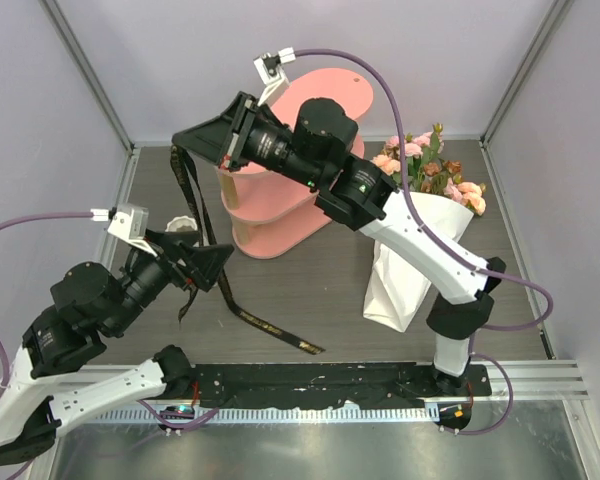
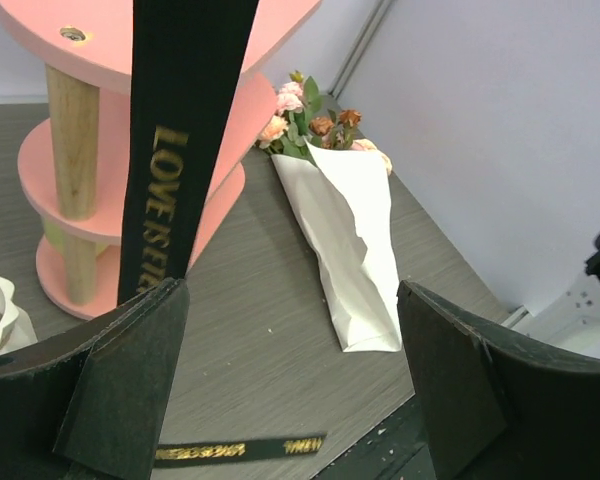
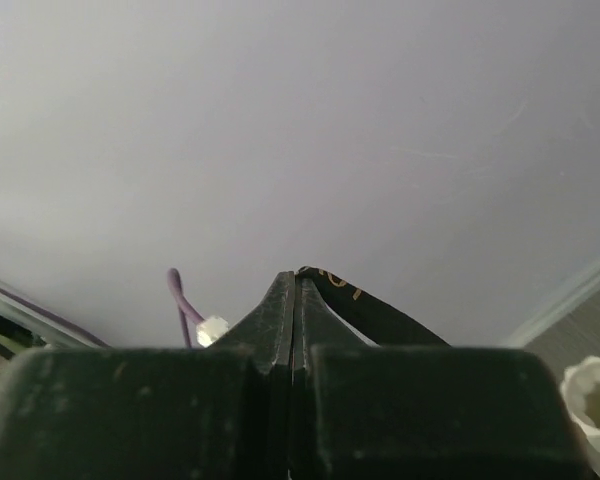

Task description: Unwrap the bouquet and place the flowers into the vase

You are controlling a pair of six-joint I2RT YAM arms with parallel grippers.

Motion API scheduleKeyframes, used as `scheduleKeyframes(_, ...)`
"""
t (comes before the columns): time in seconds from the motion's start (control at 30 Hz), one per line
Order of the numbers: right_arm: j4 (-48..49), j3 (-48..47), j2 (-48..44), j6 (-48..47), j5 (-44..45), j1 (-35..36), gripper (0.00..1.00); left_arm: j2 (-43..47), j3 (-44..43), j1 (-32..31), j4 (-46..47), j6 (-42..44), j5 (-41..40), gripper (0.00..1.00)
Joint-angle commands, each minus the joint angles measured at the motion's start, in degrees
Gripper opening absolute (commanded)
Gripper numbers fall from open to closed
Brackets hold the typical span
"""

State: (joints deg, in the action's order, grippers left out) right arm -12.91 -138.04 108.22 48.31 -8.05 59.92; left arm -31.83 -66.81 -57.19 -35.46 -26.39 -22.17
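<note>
The bouquet point(image 1: 405, 270) lies on the table at the right under my right arm, its white paper cone point(image 2: 355, 240) loose and untied. The flowers point(image 1: 430, 165), pink, peach and brown, poke out of its far end point(image 2: 310, 115). My right gripper point(image 1: 177, 138) is raised at the upper left, shut on the black ribbon point(image 3: 380, 310) partway along. The ribbon point(image 1: 187, 185) hangs down and trails across the table. My left gripper point(image 2: 290, 300) is open, with the hanging ribbon point(image 2: 185, 130) beside one finger. The small white vase point(image 1: 183, 226) stands just behind it.
A pink three-tier shelf point(image 1: 280, 215) with wooden posts stands at the back centre, between the vase and the bouquet. Grey walls close in the sides and back. One loose end point(image 2: 240, 450) of the ribbon lies near the black base strip point(image 1: 310, 385) at the front.
</note>
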Motion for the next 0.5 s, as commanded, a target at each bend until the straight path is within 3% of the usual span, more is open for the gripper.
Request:
scheduleKeyframes(0.0, 1.57, 15.44, -11.41, -6.63, 4.44, 0.37, 0.01, -1.56, -0.52, 0.24, 0.13, 1.61, -2.08, 0.89)
scheduleKeyframes(0.17, 2.01, 39.89, -22.52, -11.39, 14.81, 0.2, 0.01, -2.35, 0.27, 0.24, 0.74, 1.96, -3.31, 0.88)
scheduleKeyframes(0.33, 8.39, 57.06, -29.55, -12.11, 15.7, 0.2, 0.01, -3.06, 0.62, 0.24, 2.59, 2.66, -3.58, 0.89)
scheduleKeyframes(0.47, 12.55, 67.71, -27.11, -10.61, 13.34, 0.2, 0.01, -4.72, 0.27, 0.24, 2.77, 2.57, -4.89, 0.89)
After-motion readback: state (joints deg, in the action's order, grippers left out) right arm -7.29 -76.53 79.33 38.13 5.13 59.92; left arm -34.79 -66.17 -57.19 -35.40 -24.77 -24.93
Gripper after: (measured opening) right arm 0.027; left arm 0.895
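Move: The right gripper, high up and holding the black ribbon, is taking it to the bare table patch in front of the shelf, roughly 58 cm below it, 3 cm ahead and 7 cm to its right. From the right hand the vase stands about 12 cm ahead, 4 cm left and 48 below, the pink shelf some 27 cm ahead, 14 right and 42 below. That patch lies about 9 cm ahead of the left hand, 5 cm right and 40 below. Still pinching the ribbon, the right hand sinks 24 cm towards the table, drifting 8 cm right, fingers tipping down. ##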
